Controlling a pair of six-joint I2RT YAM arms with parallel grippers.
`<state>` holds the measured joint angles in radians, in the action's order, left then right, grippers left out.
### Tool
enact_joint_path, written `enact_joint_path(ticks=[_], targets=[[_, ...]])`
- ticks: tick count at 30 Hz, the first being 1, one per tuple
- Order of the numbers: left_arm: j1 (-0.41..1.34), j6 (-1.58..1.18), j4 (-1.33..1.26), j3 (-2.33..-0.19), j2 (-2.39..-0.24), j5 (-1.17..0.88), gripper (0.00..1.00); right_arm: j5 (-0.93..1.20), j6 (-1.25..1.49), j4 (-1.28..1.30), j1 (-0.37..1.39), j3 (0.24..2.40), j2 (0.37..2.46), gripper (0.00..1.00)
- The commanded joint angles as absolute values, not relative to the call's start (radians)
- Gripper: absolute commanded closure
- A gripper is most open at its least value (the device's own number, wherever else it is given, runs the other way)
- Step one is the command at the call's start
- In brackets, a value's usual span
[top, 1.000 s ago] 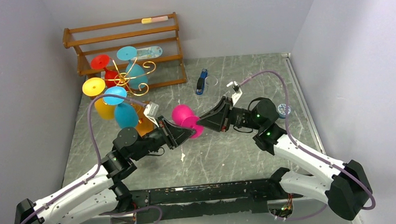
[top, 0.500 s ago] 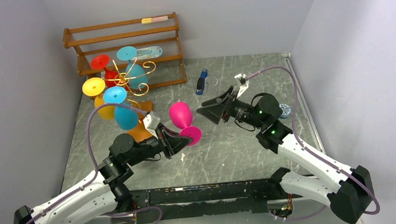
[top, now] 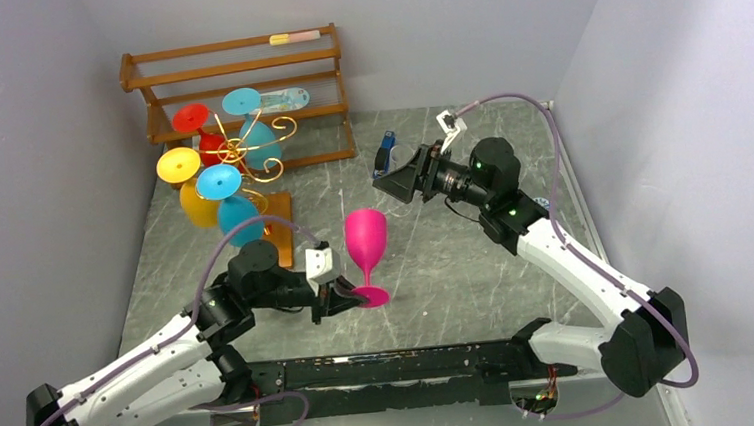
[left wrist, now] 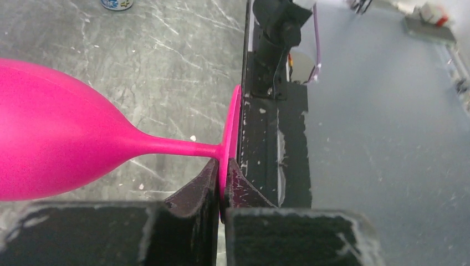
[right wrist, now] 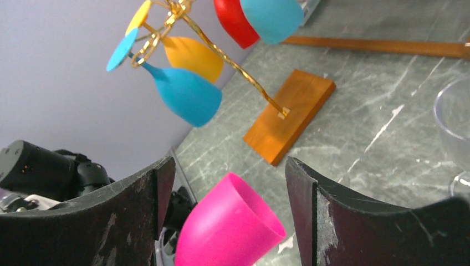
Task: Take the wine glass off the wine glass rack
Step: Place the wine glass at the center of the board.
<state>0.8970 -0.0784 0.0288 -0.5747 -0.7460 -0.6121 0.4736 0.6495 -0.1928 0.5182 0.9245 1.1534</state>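
Observation:
The pink wine glass (top: 366,242) is held in the air, about level with its mouth toward the back, near the table's front middle, away from the wine glass rack (top: 248,147). My left gripper (top: 336,298) is shut on the rim of its foot (left wrist: 233,127), pinched between both fingers (left wrist: 202,180). The foot does not touch the table. The rack's gold wire (right wrist: 233,64) rises from an orange-brown base (right wrist: 291,113) and carries red, yellow and blue glasses (top: 218,182). My right gripper (top: 391,184) is open behind the pink glass (right wrist: 233,233), apart from it, with nothing between its fingers (right wrist: 161,183).
A brown slatted shelf rack (top: 233,73) stands at the back left against the wall. A blue object (top: 383,155) lies just behind my right gripper, with a clear glass (right wrist: 451,119) beside it. The black base rail (left wrist: 271,127) runs along the near edge.
My right gripper opened, let go of the pink glass's foot and drew back towards the rear. My left gripper swung the glass about level, mouth toward the back, and brought it nearer and lower.

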Motion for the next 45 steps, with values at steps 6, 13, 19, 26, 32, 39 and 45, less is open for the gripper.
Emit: enact_joint_path(ticks=[6, 13, 19, 26, 32, 39, 45], targets=[[0.891, 0.426, 0.249, -0.626, -0.646, -0.701, 0.95, 0.854, 0.552, 0.035, 0.451, 1.056, 1.263, 0.26], [0.891, 0.564, 0.349, -0.659, -0.670, -0.662, 0.95, 1.057, 0.660, -0.099, 0.451, 1.028, 1.282, 0.30], [0.890, 0.648, 0.399, -0.704, -0.702, -0.643, 0.95, 1.204, 0.713, -0.109, 0.454, 1.067, 1.328, 0.31], [0.891, 0.656, 0.385, -0.705, -0.719, -0.651, 0.95, 1.227, 0.569, 0.102, 0.499, 1.131, 1.363, 0.33], [0.890, 0.675, 0.426, -0.743, -0.771, -0.687, 0.95, 1.223, 0.570, 0.070, 0.529, 1.127, 1.372, 0.37], [0.891, 0.712, 0.511, -0.754, -0.793, -0.646, 0.95, 1.220, 0.708, -0.159, 0.528, 1.050, 1.349, 0.48], [0.891, 0.719, 0.575, -0.746, -0.787, -0.618, 0.95, 1.216, 0.666, -0.085, 0.529, 1.068, 1.365, 0.58]])
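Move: My left hand already holds the pink wine glass by its foot, the glass lying about level: the bowl's middle is roughly 13 cm ahead of this hand and 3 cm to its right. From my open right hand that bowl is about 11 cm back, 5 cm left and 7 cm lower. The clear wine glass stands some 7 cm ahead, 4 cm right and 20 cm below the right hand; the hanging blue glass is about 18 cm ahead and 23 cm left of my left hand, near its height. I bring my right hand back about 9 cm and some 3 cm left to the pink bowl's rim, turning it about 40 degrees counter-clockwise and partly closing the fingers until they straddle the bowl's wall, one inside. My left hand keeps its pinch on the foot, drifts about 3 cm left and 3 cm down, and rolls roughly 30 degrees to swing the bowl up. ##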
